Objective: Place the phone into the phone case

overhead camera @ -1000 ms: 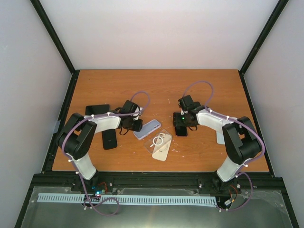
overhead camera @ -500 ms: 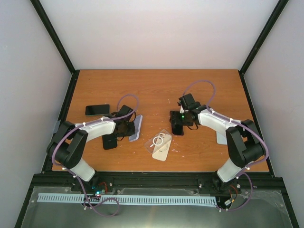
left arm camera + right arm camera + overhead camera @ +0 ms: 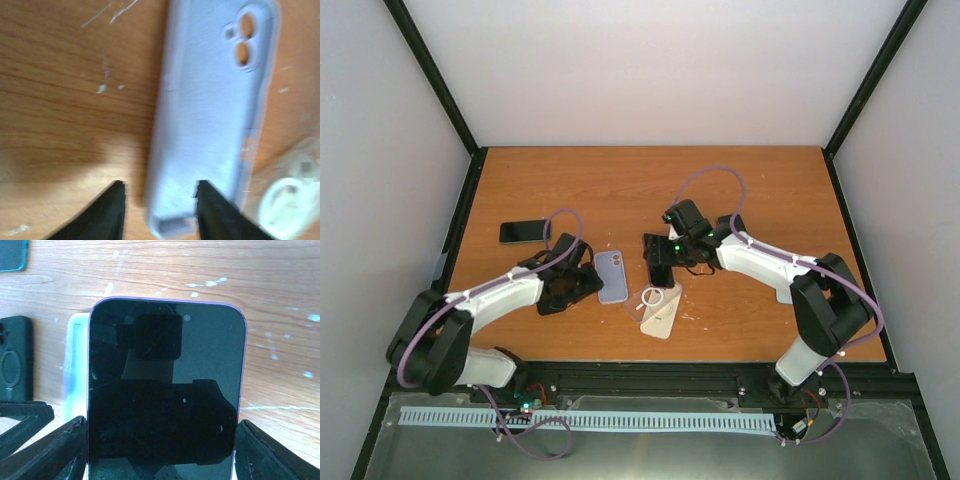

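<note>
The lavender phone case (image 3: 611,276) lies flat on the table, hollow side up, its camera holes (image 3: 243,37) at the far end. My left gripper (image 3: 587,283) is at its left side. In the left wrist view the left gripper (image 3: 159,184) is open, straddling the case's (image 3: 210,120) near left wall without pinching it. My right gripper (image 3: 663,257) is shut across the width of the phone (image 3: 656,272), just right of the case. The phone (image 3: 165,390) has a black screen and a purple rim, and the right gripper (image 3: 160,427) holds it to the right of the pale case (image 3: 76,355), not yet above it.
A clear case with a white ring on a gold phone (image 3: 660,308) lies in front of the held phone. A dark ringed case (image 3: 15,362) sits under the left arm. A dark phone (image 3: 525,231) lies at the far left.
The left arm pulled the lavender case left and forward, turned it lengthwise, then opened its jaws off it. The right arm carried the phone left, close to the case.
</note>
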You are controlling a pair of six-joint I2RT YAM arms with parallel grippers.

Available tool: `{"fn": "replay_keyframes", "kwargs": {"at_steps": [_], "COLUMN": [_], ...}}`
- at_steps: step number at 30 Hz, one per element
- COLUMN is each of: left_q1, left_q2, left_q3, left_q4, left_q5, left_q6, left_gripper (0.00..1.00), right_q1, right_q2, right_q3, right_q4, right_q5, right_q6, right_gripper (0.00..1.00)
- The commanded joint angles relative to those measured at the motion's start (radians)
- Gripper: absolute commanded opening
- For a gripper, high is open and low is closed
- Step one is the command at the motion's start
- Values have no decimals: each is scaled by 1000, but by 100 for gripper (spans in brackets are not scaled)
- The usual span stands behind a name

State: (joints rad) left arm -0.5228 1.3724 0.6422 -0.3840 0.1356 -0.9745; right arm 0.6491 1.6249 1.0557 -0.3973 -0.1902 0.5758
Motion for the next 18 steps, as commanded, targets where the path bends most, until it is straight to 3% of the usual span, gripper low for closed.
{"fn": "replay_keyframes", "kwargs": {"at_steps": [1, 4, 8, 11, 14, 18], "left_q1": [25, 128, 251, 359, 429, 452], "left_q2": [-128, -209, -308, -354, -381, -398], "left_q3": [1, -39, -63, -85, -97, -85], "left_q4": [35, 45, 37, 39, 32, -13], "left_q5": [42, 95, 141, 229, 280, 243], "left_q6": [-66, -33, 18, 48, 77, 110], "left_gripper": [49, 57, 84, 96, 99, 100], "right_q1": [67, 114, 178, 215, 244, 270], "right_q2": [34, 87, 161, 221, 290, 356], "right_q3": [85, 142, 221, 279, 346, 413], "right_q4": [68, 68, 65, 63, 45, 19], "right_q5": [7, 18, 34, 43, 47, 59], "right_q6": [63, 66, 82, 88, 96, 106], "right_gripper": [58, 58, 58, 58, 58, 58]}}
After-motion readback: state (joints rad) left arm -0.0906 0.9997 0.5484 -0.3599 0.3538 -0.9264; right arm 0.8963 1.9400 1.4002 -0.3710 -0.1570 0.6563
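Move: The lavender phone case lies about 13 cm to the left of the right hand, 3 cm farther back and some 8 cm below. That hand already holds the black phone by its long sides. The clear case with the white ring is about 3 cm left and 8 cm back from the hand, the cream phone about 11 cm straight back, and the dark ring case roughly 15 cm left of the lavender case. From the left hand, the lavender case is about 5 cm right, 3 cm ahead and just below. The right arm carries the phone left, nearly level and about 14 cm, from beyond the clear case to over the lavender case, keeping its grip and turning roughly 10 degrees counter-clockwise. Meanwhile the left hand clears out of its way, first rising and then swinging left, away from the case and up by about 8 cm each way, while its fingers spread wide open. ##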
